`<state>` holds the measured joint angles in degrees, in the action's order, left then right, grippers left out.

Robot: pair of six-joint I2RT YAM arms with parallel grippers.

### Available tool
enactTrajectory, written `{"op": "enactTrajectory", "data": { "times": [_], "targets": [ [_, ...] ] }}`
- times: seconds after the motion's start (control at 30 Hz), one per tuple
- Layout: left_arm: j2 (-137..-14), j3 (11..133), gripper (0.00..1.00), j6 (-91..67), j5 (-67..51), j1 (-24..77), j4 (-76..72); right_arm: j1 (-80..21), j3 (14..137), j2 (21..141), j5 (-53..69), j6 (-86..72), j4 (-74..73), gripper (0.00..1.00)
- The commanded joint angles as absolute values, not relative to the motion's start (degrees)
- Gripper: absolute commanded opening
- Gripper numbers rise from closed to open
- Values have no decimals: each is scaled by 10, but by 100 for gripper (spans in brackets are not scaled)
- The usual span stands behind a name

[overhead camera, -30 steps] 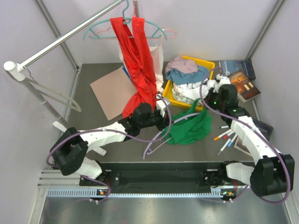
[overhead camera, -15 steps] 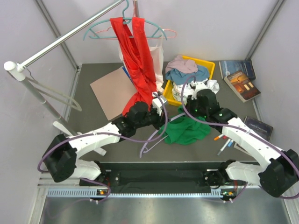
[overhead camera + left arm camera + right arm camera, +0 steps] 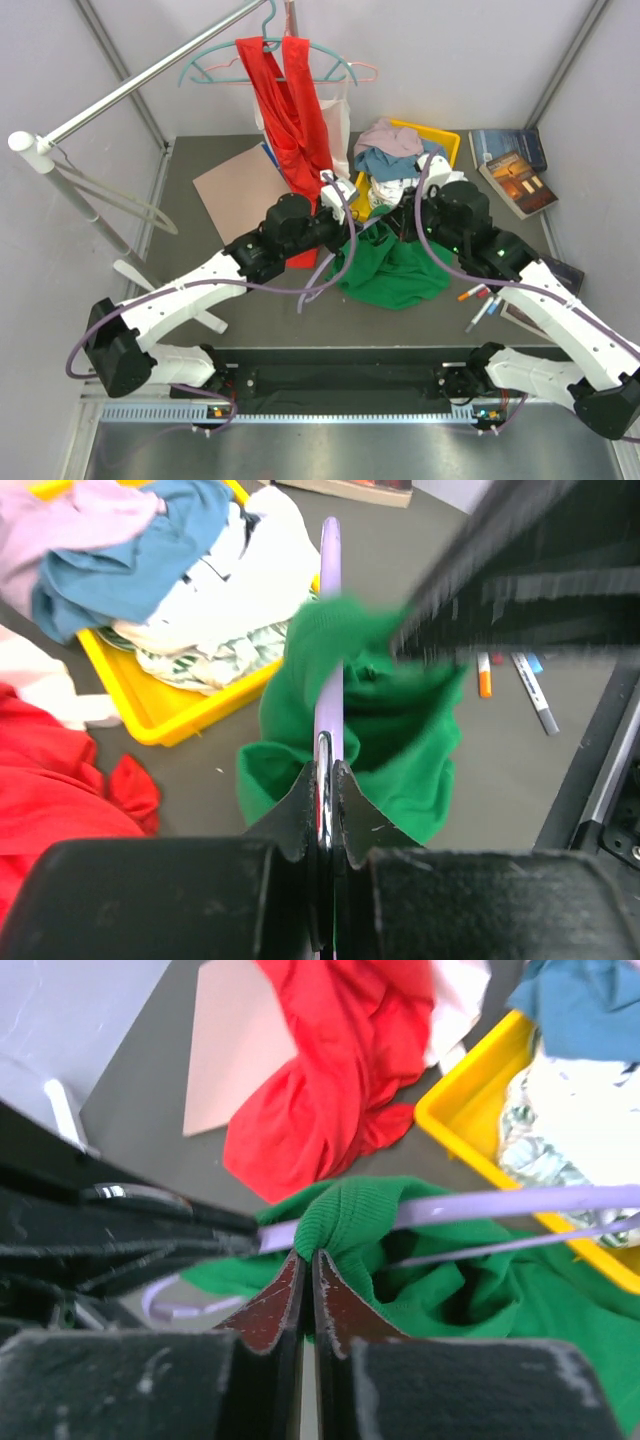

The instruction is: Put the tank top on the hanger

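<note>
The bright green tank top [image 3: 392,272] lies bunched on the table's middle, one strap lifted. My right gripper [image 3: 402,224] is shut on that strap [image 3: 345,1210], which is looped over the pale lavender hanger [image 3: 500,1203]. My left gripper [image 3: 343,206] is shut on the hanger [image 3: 322,283], whose thin bar [image 3: 328,660] runs straight away from the jaws into the green fabric [image 3: 400,740]. In the left wrist view the right arm is a dark blur [image 3: 520,580] at the upper right. The two grippers are close together above the tank top.
A yellow bin [image 3: 446,137] of mixed clothes stands just behind the grippers. A red tank top [image 3: 300,120] hangs from a teal hanger on the rail [image 3: 150,75] at the back left. Cardboard [image 3: 235,190], books [image 3: 515,165] and markers [image 3: 480,298] lie around.
My right gripper carried the tank top's strap left and up to the hanger. My left gripper raised the hanger and moved back. The green fabric now spreads wider over the hanger.
</note>
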<state>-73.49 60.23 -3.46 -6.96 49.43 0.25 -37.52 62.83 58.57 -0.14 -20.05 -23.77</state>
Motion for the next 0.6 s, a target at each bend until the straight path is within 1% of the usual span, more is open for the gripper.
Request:
{"op": "enactTrajectory", "data": {
  "times": [0.0, 0.03, 0.07, 0.13, 0.17, 0.2, 0.27, 0.37, 0.47, 0.57],
  "targets": [
    [-700, 666, 0, -5, -90, 492, 14, -398, 648, 596, 17, -203, -248, 8],
    [-697, 676, 0, -4, -102, 491, 18, -398, 655, 598, 18, -196, -252, 14],
    [-693, 680, 0, 11, -111, 490, 26, -399, 658, 598, 23, -192, -257, 36],
    [-684, 693, 0, 24, -145, 482, 59, -399, 675, 592, 38, -170, -271, 59],
    [-682, 699, 0, 25, -167, 472, 73, -399, 682, 584, 43, -159, -277, 76],
    [-683, 707, 0, 25, -242, 459, 88, -399, 691, 578, 63, -146, -298, 80],
    [-681, 708, 0, 23, -303, 421, 123, -397, 718, 560, 66, -114, -320, 87],
    [-661, 690, 0, 34, -339, 393, 149, -397, 733, 528, 71, -86, -343, 91],
    [-638, 685, 0, 60, -362, 381, 190, -398, 733, 506, 103, -40, -354, 92],
    [-629, 701, 0, 79, -394, 377, 242, -397, 715, 498, 164, -4, -356, 92]
  ]
}}
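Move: Just past the left fingertips on the purple hanger arm they hold, the green strap is already looped over, roughly 3 cm forward and 5 cm right of that hand at its height. The right hand pinches the strap, with the hanger arm only about 1 cm ahead and 1 cm below. From the right hand the tank top's body lies some 10 cm back, 4 cm right and 14 cm down; the yellow basket is about 10 cm ahead, 7 cm right and 14 cm down. Letting go of the strap, the right hand dips a centimetre or so and opens wide, then backs off about 5 cm towards its base while rising some 8 cm from the dip, tipping its fingers up and turning counter-clockwise. The left keeps its grip on the hanger, lifting it about 4 cm, then carrying it 5 cm left and a little back, swinging clockwise. ##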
